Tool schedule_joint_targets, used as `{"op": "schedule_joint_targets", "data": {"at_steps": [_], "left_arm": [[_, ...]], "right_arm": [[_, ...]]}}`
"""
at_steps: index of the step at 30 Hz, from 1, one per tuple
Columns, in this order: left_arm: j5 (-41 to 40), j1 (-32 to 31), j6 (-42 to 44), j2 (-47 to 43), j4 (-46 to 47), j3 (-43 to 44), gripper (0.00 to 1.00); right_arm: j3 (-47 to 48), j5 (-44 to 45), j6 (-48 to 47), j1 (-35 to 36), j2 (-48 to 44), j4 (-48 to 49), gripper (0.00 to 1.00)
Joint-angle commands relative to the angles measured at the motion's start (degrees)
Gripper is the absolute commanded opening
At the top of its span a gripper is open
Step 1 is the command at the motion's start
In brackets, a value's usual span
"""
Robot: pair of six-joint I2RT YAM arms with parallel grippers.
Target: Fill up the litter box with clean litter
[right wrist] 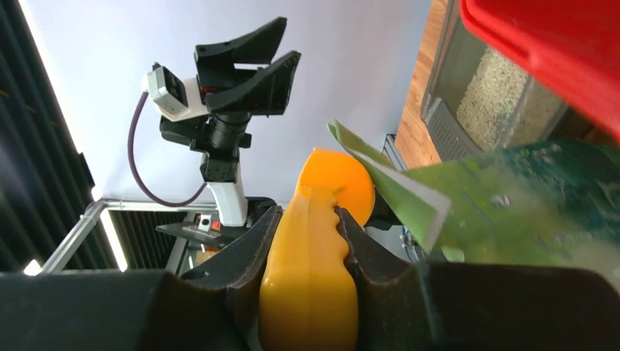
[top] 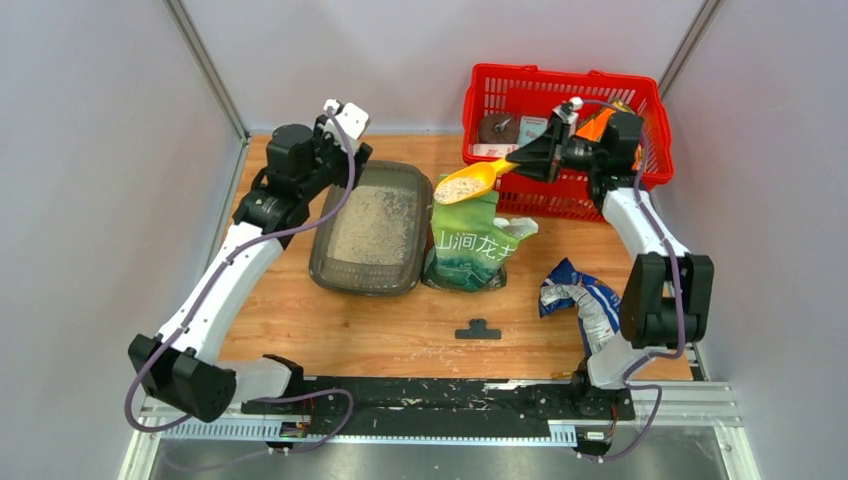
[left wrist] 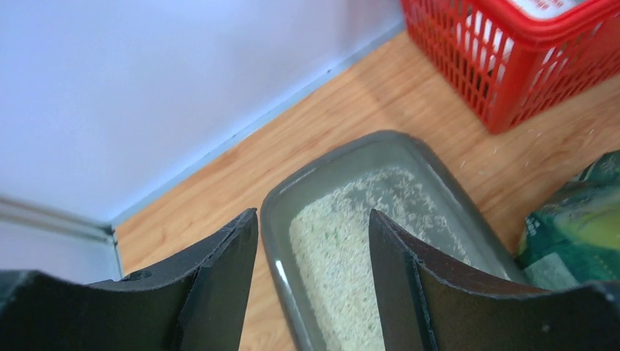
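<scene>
The dark grey litter box (top: 318, 262) lies left of centre with a layer of pale clean litter (top: 375, 225) inside. My left gripper (top: 352, 158) hovers open over its far left corner; in the left wrist view the box rim (left wrist: 274, 219) and the litter (left wrist: 336, 256) show between the spread fingers of this gripper (left wrist: 313, 216), which hold nothing. My right gripper (top: 520, 163) is shut on the handle (right wrist: 311, 278) of a yellow scoop. The scoop's bowl (top: 462, 186) is heaped with litter and hangs above the open green litter bag (top: 470, 245).
A red plastic basket (top: 560, 110) holding a few items stands at the back right, just behind the right gripper. A crumpled blue-and-white bag (top: 580, 295) lies by the right arm. A small black T-shaped piece (top: 478, 330) sits near the front edge. Walls close in on both sides.
</scene>
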Motion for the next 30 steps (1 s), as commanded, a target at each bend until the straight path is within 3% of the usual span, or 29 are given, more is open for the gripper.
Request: {"op": "schedule_joint_targets", "data": {"at_steps": [1,9,17,20,24,30], "left_arm": [[-1.3,1.21,2.06,-5.11,-4.44,-2.5,0.65],[-1.48,1.21,4.53,-11.97,-7.61,-6.54,0.65],[-1.83,1.21,8.74,-18.64,-11.04,-9.62,0.65],[-1.66,1.21,9.72,-20.93,-11.92,-11.11,0.65],[-1.04,1.21,10.51,-23.13,-12.1,-12.52,0.65],[0.19,1.21,11.48,-25.59,-9.38,-16.03,0.65]], "right_arm": [[8.56,2.46,5.51,5.81,6.87,7.56,0.0],[28.16,4.48,2.89,14.36,22.77,4.07,0.0],[40.29,10.97,-9.85,19.98,30.96,-6.23,0.0],[42.76,17.63,-18.18,21.13,32.29,-12.03,0.0],[49.44,25.91,-33.91,22.71,33.61,-27.71,0.0],[49.9,36.47,-54.81,27.36,30.71,-39.72,0.0]]}}
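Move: The litter box, where the scoopful is headed, has its middle about 28 cm to the right hand's left, level with it fore and aft and some 21 cm lower. Beside the way stands the green litter bag, 8 cm left, 8 cm back and 12 cm below; the red basket is about 16 cm ahead, 13 cm right and 14 cm down. The litter box lies almost straight under the left hand, 2 cm back and 21 cm down. The loaded yellow scoop, still gripped by its handle, is carried from above the green bag to the far end of the litter box: the right hand goes left about 18 cm and forward about 12, nearly level at first, then sinks 5 or 6 cm as the wrist tips the bowl down. The open, empty left hand backs off about 10 cm, drifting left, clear of the box's far half. ##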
